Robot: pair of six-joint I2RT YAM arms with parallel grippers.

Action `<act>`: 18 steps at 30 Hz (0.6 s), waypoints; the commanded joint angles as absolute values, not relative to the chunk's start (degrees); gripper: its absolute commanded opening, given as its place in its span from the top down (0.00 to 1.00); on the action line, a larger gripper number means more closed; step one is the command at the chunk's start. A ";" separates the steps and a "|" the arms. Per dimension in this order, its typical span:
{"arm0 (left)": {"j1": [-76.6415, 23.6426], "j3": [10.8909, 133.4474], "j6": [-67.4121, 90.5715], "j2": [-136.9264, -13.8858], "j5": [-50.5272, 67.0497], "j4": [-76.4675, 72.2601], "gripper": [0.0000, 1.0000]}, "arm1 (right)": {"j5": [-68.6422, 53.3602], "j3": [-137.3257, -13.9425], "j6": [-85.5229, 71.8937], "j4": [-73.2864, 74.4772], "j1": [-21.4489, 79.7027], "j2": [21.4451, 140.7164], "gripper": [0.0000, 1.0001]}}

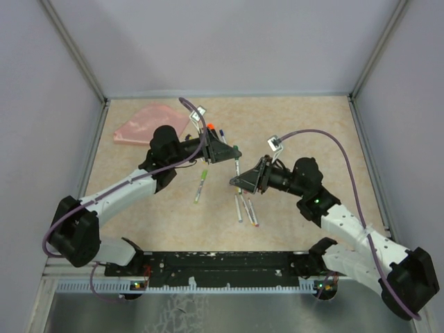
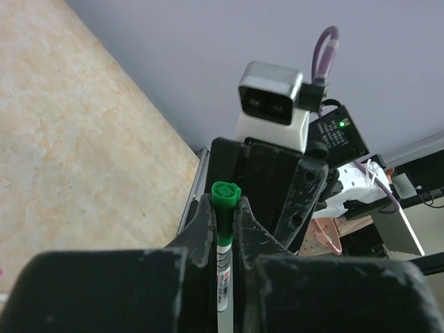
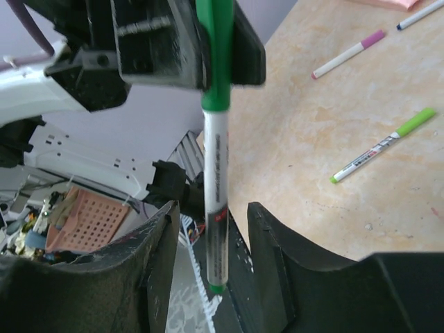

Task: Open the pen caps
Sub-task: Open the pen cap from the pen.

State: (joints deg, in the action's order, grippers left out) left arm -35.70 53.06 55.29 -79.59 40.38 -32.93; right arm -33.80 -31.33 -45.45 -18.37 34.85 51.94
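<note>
A white pen (image 3: 215, 180) with a green cap (image 2: 225, 194) hangs in the air between the two arms. My left gripper (image 2: 225, 208) is shut on the green cap (image 3: 214, 55), whose end pokes out past the fingertips. The barrel (image 2: 223, 277) runs back between the fingers. My right gripper (image 3: 211, 205) stands open around the barrel's lower end, with a gap on each side. From above, the left gripper (image 1: 225, 149) and right gripper (image 1: 243, 182) face each other over mid-table, the pen (image 1: 236, 165) between them.
A lime-capped pen (image 3: 385, 146) (image 1: 201, 184), a pink-capped pen (image 3: 347, 54) and a dark-capped one (image 3: 420, 14) lie on the table. More pens (image 1: 244, 208) lie under the right gripper. A pink pouch (image 1: 149, 125) sits at the back left, with an orange cap (image 1: 209, 126) near it.
</note>
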 commanded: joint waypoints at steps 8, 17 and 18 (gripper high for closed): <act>-38.41 49.85 54.91 -77.74 37.03 -38.97 1.00 | -26.06 -35.68 -47.69 -18.53 35.16 49.35 0.65; -38.32 51.09 51.59 -77.47 32.32 -39.78 1.00 | -29.04 -35.51 -47.99 -17.69 35.16 49.99 0.99; -38.28 51.42 51.05 -77.51 31.76 -39.55 1.00 | -29.39 -35.51 -47.99 -17.48 35.17 50.01 1.00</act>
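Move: The green pen's cap is already pinched in my left hand; its barrel slopes back and down, so the pen's middle is about 3 cm behind that hand and 3 cm below it. From my open right hand, the middle lies about 2 cm ahead, 2 cm up and 1 cm left. On the table some 25 cm below the right hand, the light-green pen is about 7 cm ahead and 14 cm left; the uncapped pens lie 2 cm back and 4 cm right. I slide my open right hand about 2.5 cm forward and up along the green pen's barrel towards the cap, turning roughly 7 degrees clockwise, then stay there and shut its fingers on the white barrel a little short of the cap. My left hand keeps pinching the cap, dipping about 1.5 cm back and down before easing partly up again. ##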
